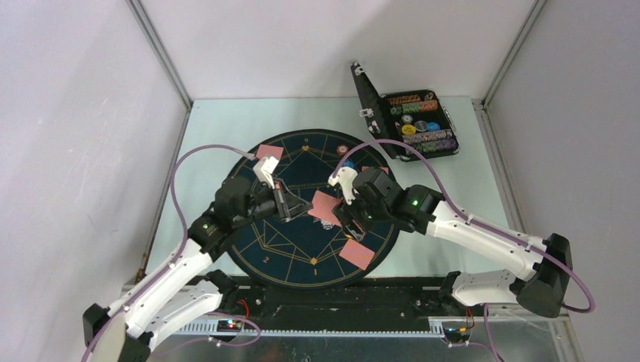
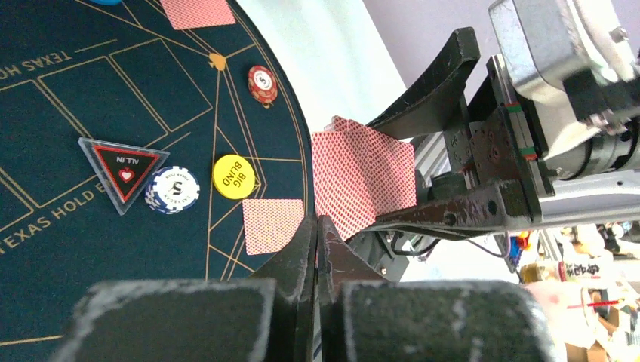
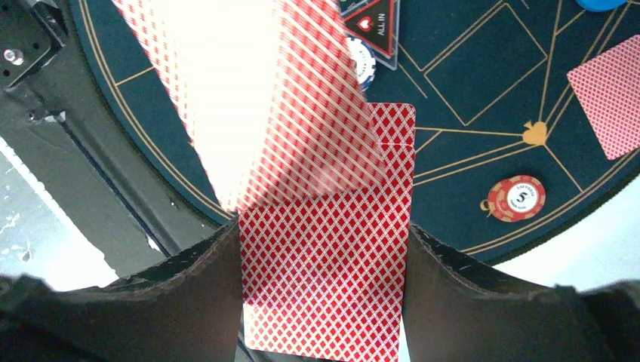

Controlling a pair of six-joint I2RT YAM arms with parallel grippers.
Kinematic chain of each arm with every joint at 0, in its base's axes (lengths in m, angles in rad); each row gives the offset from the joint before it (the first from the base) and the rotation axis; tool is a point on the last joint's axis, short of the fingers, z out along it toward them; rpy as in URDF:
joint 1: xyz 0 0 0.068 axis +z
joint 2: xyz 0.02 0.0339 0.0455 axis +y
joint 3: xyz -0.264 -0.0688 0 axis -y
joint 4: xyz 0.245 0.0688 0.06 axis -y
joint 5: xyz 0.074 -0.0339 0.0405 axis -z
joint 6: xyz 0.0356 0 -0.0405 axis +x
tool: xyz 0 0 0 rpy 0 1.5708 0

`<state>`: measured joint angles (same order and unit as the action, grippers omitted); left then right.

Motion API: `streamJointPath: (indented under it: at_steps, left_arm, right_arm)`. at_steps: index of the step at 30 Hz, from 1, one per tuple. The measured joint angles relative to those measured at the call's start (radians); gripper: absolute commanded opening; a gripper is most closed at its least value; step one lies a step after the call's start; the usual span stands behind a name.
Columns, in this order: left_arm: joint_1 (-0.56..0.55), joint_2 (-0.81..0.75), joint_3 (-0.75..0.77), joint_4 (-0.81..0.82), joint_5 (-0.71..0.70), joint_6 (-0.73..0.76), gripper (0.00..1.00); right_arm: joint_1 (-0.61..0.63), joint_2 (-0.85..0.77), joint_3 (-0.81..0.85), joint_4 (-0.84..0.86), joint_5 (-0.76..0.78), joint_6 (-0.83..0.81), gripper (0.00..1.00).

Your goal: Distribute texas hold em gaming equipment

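My right gripper (image 3: 324, 253) is shut on a deck of red-backed playing cards (image 3: 324, 302), one finger on each long edge, above the near part of the mat. My left gripper (image 2: 318, 230) is shut on the edge of one playing card (image 2: 362, 181) at that deck; this card rises slanted and blurred (image 3: 256, 98) close to the right wrist camera. Both grippers meet over the mat's middle, left (image 1: 306, 207) and right (image 1: 343, 220). Single cards (image 1: 269, 151) (image 1: 357, 254) (image 1: 375, 170) lie face down on the mat. A triangular marker (image 2: 124, 170), a blue-white disc (image 2: 173, 190), a yellow disc (image 2: 234, 176) and a red disc (image 2: 263, 83) lie there too.
The round dark-blue mat (image 1: 302, 162) with gold lines covers the table's middle. An open black case (image 1: 413, 122) with rows of discs stands at the back right. Grey walls close in the left, right and back sides.
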<state>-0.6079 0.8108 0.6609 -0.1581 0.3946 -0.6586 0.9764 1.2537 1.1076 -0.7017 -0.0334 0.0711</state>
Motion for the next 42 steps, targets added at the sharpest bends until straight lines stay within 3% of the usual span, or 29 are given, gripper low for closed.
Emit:
streamJointPath:
  at_steps: [18, 25, 30, 31, 40, 42]
  left_arm:
    - [0.193, -0.245, -0.221, 0.060, 0.116, -0.172, 0.00]
    - [0.212, -0.222, -0.298, 0.168, 0.146, -0.234, 0.00]
    - [0.211, -0.098, -0.337, 0.271, 0.189, -0.265, 0.00]
    - [0.206, -0.060, -0.341, 0.283, 0.193, -0.268, 0.02]
    - [0.067, 0.153, -0.318, 0.198, 0.064, -0.198, 0.61]
    - [0.033, 0.200, -0.315, 0.192, 0.018, -0.175, 0.68]
  right_arm:
    - [-0.060, 0.000, 0.000, -0.022, 0.192, 0.063, 0.00]
    - [-0.083, 0.000, 0.000, -0.023, 0.256, 0.088, 0.00]
    - [-0.087, 0.000, 0.000, -0.024, 0.272, 0.098, 0.00]
    - [-0.087, 0.000, 0.000, -0.024, 0.273, 0.098, 0.00]
    - [-0.087, 0.000, 0.000, -0.027, 0.274, 0.098, 0.00]
    - [-0.088, 0.000, 0.000, -0.030, 0.274, 0.098, 0.00]
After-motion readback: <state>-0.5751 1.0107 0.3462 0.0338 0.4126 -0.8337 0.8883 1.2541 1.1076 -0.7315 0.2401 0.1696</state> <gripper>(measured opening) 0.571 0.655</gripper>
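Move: The left fingers already pinch a drawn card; the bare mat spot it goes to lies about 7 cm to the right, 2 cm back and some 22 cm below. At that same level, the lying card is about 15 cm right and 5 cm back, the big blind chip 13 cm right and 3 cm ahead, the blue-white chip 5 cm right and 6 cm ahead. From the right hand, which holds the deck, the spot is about 6 cm left, level fore-and-aft, 17 cm below. The left hand carries its pinched card about 4 cm left, away from the deck, rolling slightly and starting to sink, then drops faster towards the mat beside the lying card, about 15 cm down in all, easing back right, tipping fingers down by some 20 degrees and opening them past half to let go. Meanwhile the right hand, still gripping the deck, swings it about 5 cm forward and 5 cm right at level height, turning clockwise, and then holds still. ##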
